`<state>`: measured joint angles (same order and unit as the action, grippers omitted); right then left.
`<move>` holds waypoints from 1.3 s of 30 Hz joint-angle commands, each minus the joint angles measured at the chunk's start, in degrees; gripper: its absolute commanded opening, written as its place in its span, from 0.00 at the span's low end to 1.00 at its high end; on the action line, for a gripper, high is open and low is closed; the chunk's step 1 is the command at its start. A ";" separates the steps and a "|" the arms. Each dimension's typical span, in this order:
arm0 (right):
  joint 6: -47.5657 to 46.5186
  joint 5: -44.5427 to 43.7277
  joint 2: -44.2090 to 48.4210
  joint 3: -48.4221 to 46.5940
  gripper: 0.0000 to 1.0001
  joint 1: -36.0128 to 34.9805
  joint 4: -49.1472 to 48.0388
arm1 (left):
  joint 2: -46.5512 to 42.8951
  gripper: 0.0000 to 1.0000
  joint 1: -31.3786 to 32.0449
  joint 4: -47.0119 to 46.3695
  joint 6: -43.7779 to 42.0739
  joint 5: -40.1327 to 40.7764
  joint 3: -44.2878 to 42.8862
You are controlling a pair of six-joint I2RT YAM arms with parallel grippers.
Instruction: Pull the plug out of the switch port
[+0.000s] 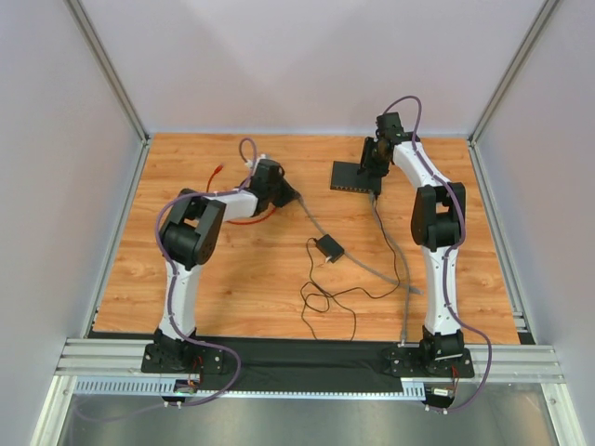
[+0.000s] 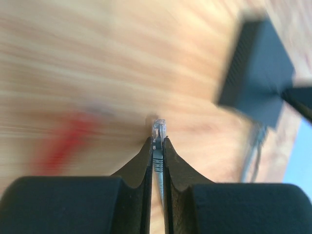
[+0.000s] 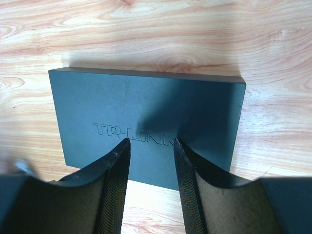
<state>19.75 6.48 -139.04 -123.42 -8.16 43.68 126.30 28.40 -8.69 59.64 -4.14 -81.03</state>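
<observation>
My left gripper is shut on the grey cable just behind its clear plug. The plug sticks out past the fingertips over bare wood, apart from the black switch, which is blurred at the right. In the top view the left gripper sits left of the switch, and the grey cable trails off to the right. My right gripper is open, with its fingertips over the switch's top and nothing between them. The switch ports show as small light squares along its front edge in the top view.
A small black adapter with a thin looped black cord lies mid-table. A red cable lies by the left arm and shows as a red blur in the left wrist view. Walls enclose the wooden table.
</observation>
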 commanded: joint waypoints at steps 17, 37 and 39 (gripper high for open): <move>-0.50 -2.35 -4.13 1.95 0.44 0.52 5.10 | -13.70 0.00 -12.05 11.40 -22.37 10.72 -0.27; -0.15 -2.61 -4.31 1.86 0.44 0.43 5.01 | -21.36 0.00 -27.00 21.70 -24.48 23.66 4.13; -0.32 -2.61 -4.31 1.86 0.44 0.52 5.19 | -21.10 0.00 -27.00 21.96 -23.78 24.52 3.87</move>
<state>19.75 6.48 -139.04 -123.42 -8.16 43.68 107.68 0.97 12.99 35.73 17.06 -76.93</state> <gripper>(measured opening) 0.437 0.126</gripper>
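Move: The grey cable's plug is already out of the switch and pinched in my left hand. I'm taking it to open tabletop near the left edge, about 34 cm left, 2 cm ahead and 3 cm below. The red cable's near plug lies some 6 cm left and 4 cm back, the switch roughly 21 cm right and 6 cm ahead, the adapter 16 cm back and 11 cm right. From my right hand that open spot is about 62 cm left, 5 cm back and 4 cm lower. Keeping my left fingers shut on the grey plug, I sweep quickly left, away from the switch and low across the red cable, nearly stall after about 14 cm, then lift roughly 8 cm and swing on left to the far side, some 34 cm in all. The wrist rolls its left side up and turns counter-clockwise as I go. ##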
